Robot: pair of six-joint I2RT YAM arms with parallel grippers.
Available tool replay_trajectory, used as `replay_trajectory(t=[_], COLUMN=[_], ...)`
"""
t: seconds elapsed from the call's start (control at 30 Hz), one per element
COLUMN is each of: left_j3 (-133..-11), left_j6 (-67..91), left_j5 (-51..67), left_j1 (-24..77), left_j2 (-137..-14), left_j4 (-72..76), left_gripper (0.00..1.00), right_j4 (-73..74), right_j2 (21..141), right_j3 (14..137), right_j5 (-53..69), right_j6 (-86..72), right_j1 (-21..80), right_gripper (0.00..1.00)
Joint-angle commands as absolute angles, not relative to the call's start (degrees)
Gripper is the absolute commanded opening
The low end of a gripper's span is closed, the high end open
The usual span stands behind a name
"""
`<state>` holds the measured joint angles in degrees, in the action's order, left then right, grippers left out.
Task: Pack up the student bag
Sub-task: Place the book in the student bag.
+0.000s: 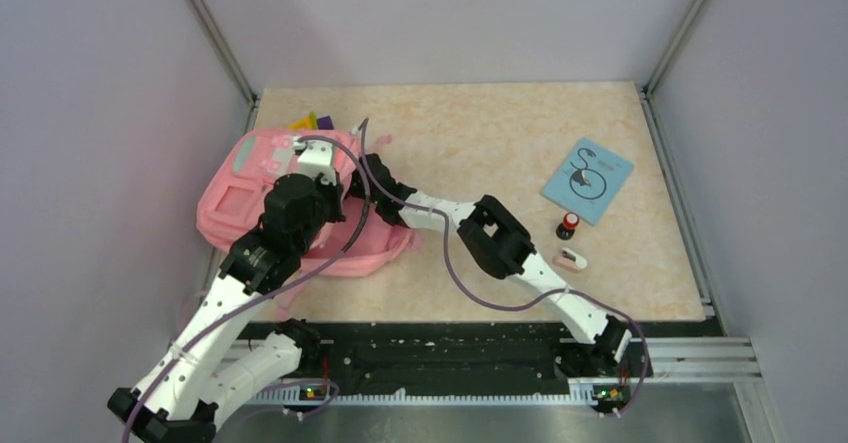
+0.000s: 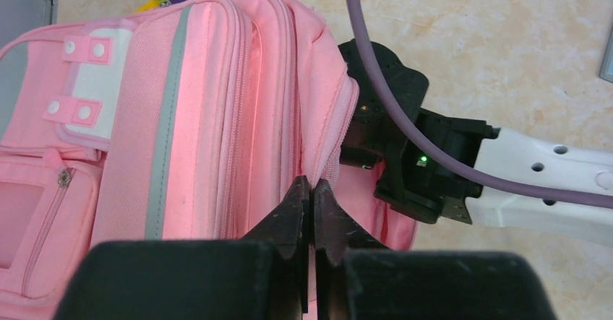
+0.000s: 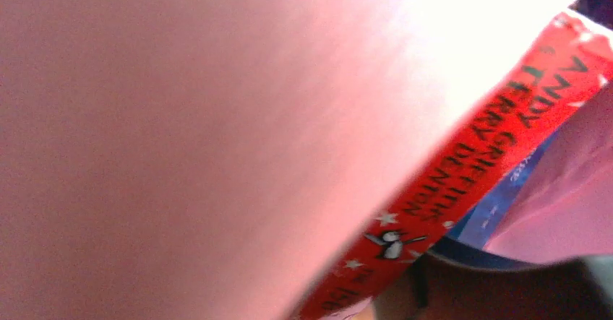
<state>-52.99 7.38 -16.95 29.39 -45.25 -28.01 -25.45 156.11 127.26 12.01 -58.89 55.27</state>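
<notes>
The student bag is a pink backpack lying at the table's left side. My left gripper is shut, pinching the fabric edge of the bag's opening. From the right, my right arm's wrist pushes into that opening, and the bag hides its fingers from above. In the right wrist view the bag's pink lining fills most of the frame. A book with a red spine runs slantwise inside, next to one dark finger. How wide those jaws stand does not show.
A light blue booklet lies at the right of the table. Near it stand a small dark bottle with a red cap and a small pink and white object. Yellow and purple items poke out behind the bag. Walls enclose the table.
</notes>
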Motion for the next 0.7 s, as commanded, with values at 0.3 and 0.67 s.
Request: replay_trajectory(t=[0.3,0.67], left_j3=[-52.76,-53.00], left_j6=[7.40,7.57], left_j5=[-17.14,-16.68], left_j1=[29.09,28.93], left_j2=[-43.82,-45.18], left_j4=[-20.83,-21.27], left_gripper=[0.00,0.00], right_j4=[-26.94,-28.88], right_j2=[132.59,114.94], right_j3=[98.59,76.39], right_j5=[2.15,-1.93], right_j6=[-43.58,-35.70], right_j1=[57.00,57.06], right_gripper=[0.78,0.77])
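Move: Inside the bag, under its raised flap, the green book's middle lies about 6 cm left of the right hand and 1 cm ahead, a little below it. The held flap edge is some 15 cm above the right hand, 7 cm back and 6 cm right; the bag's right rim is about 18 cm right and 8 cm back. From the left hand, the book is roughly 12 cm left, 8 cm ahead and 16 cm below. Backing out from the book, the right hand draws about 12 cm to the right towards the bag's open side and some 4 cm back, dipping slightly. Its already parted fingers spread wide and tip down about 20 degrees. The left hand stays in place, shut fingers still pinching the flap edge and holding it up. ##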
